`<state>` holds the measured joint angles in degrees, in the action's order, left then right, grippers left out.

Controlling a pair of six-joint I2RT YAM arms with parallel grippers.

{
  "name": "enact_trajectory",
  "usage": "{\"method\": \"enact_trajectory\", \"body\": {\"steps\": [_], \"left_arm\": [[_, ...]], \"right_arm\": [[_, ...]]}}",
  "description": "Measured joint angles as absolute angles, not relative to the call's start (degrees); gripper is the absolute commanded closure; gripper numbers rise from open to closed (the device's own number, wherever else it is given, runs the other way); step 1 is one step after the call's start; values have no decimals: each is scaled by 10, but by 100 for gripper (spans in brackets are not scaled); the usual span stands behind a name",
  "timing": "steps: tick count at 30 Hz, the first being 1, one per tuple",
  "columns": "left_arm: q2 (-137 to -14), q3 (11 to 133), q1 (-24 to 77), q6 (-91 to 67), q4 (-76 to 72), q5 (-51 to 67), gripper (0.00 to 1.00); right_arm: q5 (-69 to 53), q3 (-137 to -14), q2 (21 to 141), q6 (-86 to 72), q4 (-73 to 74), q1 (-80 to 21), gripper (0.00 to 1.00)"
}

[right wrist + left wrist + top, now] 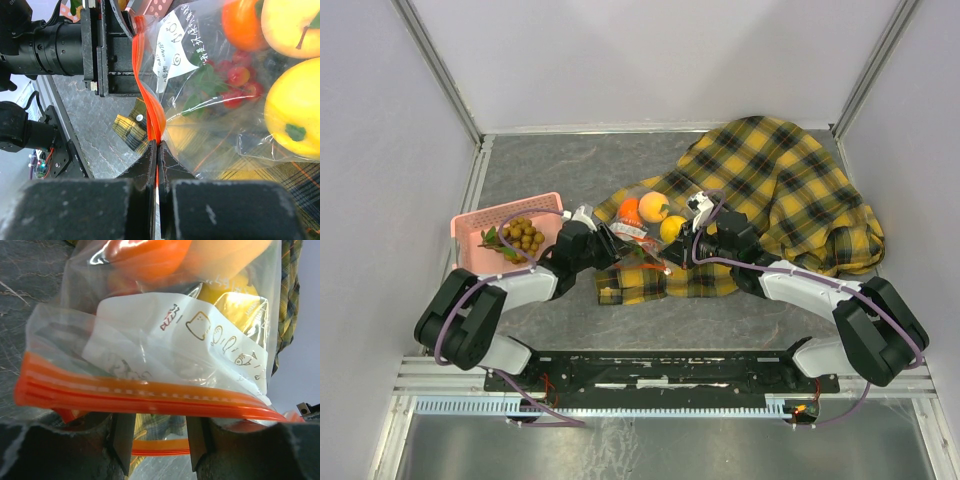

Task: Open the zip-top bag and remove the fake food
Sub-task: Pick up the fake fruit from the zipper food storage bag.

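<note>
The zip-top bag lies on the plaid cloth between my two grippers, and its mouth gapes. Inside it are fake food pieces: an orange fruit, a yellow-orange fruit, a yellow fruit and small red berries. My right gripper is shut on the bag's orange zip strip. My left gripper stands open at the bag's mouth. One zip strip runs across the gap between its fingers, and the other strip stretches just above the fingertips. A tan grape bunch sits in the pink basket.
The pink basket stands left of the left gripper. The yellow-black plaid cloth covers the right half of the grey tabletop. White walls close the table in on three sides.
</note>
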<state>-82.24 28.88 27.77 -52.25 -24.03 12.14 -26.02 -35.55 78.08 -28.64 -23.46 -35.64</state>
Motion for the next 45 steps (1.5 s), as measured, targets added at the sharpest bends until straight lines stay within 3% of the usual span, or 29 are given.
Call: {"method": "enact_trajectory", "body": {"steps": [9, 22, 31, 45], "left_arm": [[-833, 289, 278, -523, -247, 136, 56], [-855, 289, 278, -531, -259, 141, 97], [-846, 289, 279, -530, -256, 152, 97], [-722, 280, 279, -509, -198, 156, 97]], "right_arm": [[-260, -356, 781, -286, -235, -356, 98], [-260, -356, 783, -286, -235, -356, 98], [-256, -356, 783, -281, -230, -356, 98], [-219, -356, 776, -267, -200, -356, 98]]}}
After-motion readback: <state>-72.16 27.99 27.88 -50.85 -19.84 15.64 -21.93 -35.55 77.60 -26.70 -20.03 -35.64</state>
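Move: The green stem of the red fruit cluster lies in the bag's mouth almost at the open left fingertips, about 1 cm to their right and 2 cm below. The orange sits around 8 cm ahead and 1 cm right, the peach as far ahead but 6 cm right, and the yellow fruit some 4 cm ahead and 10 cm right, all about 3 cm lower. From the right hand, the stem is roughly 9 cm left, 2 cm ahead and 5 cm lower. The left fingers close to pinch the green stem inside the bag's mouth after dipping about 1 cm, then lift it some 5 cm and ease back towards the base, tipping up a little. The shut right fingers keep their hold on the bag's zip edge, then sink and drift right by about 1 cm each near the end. ##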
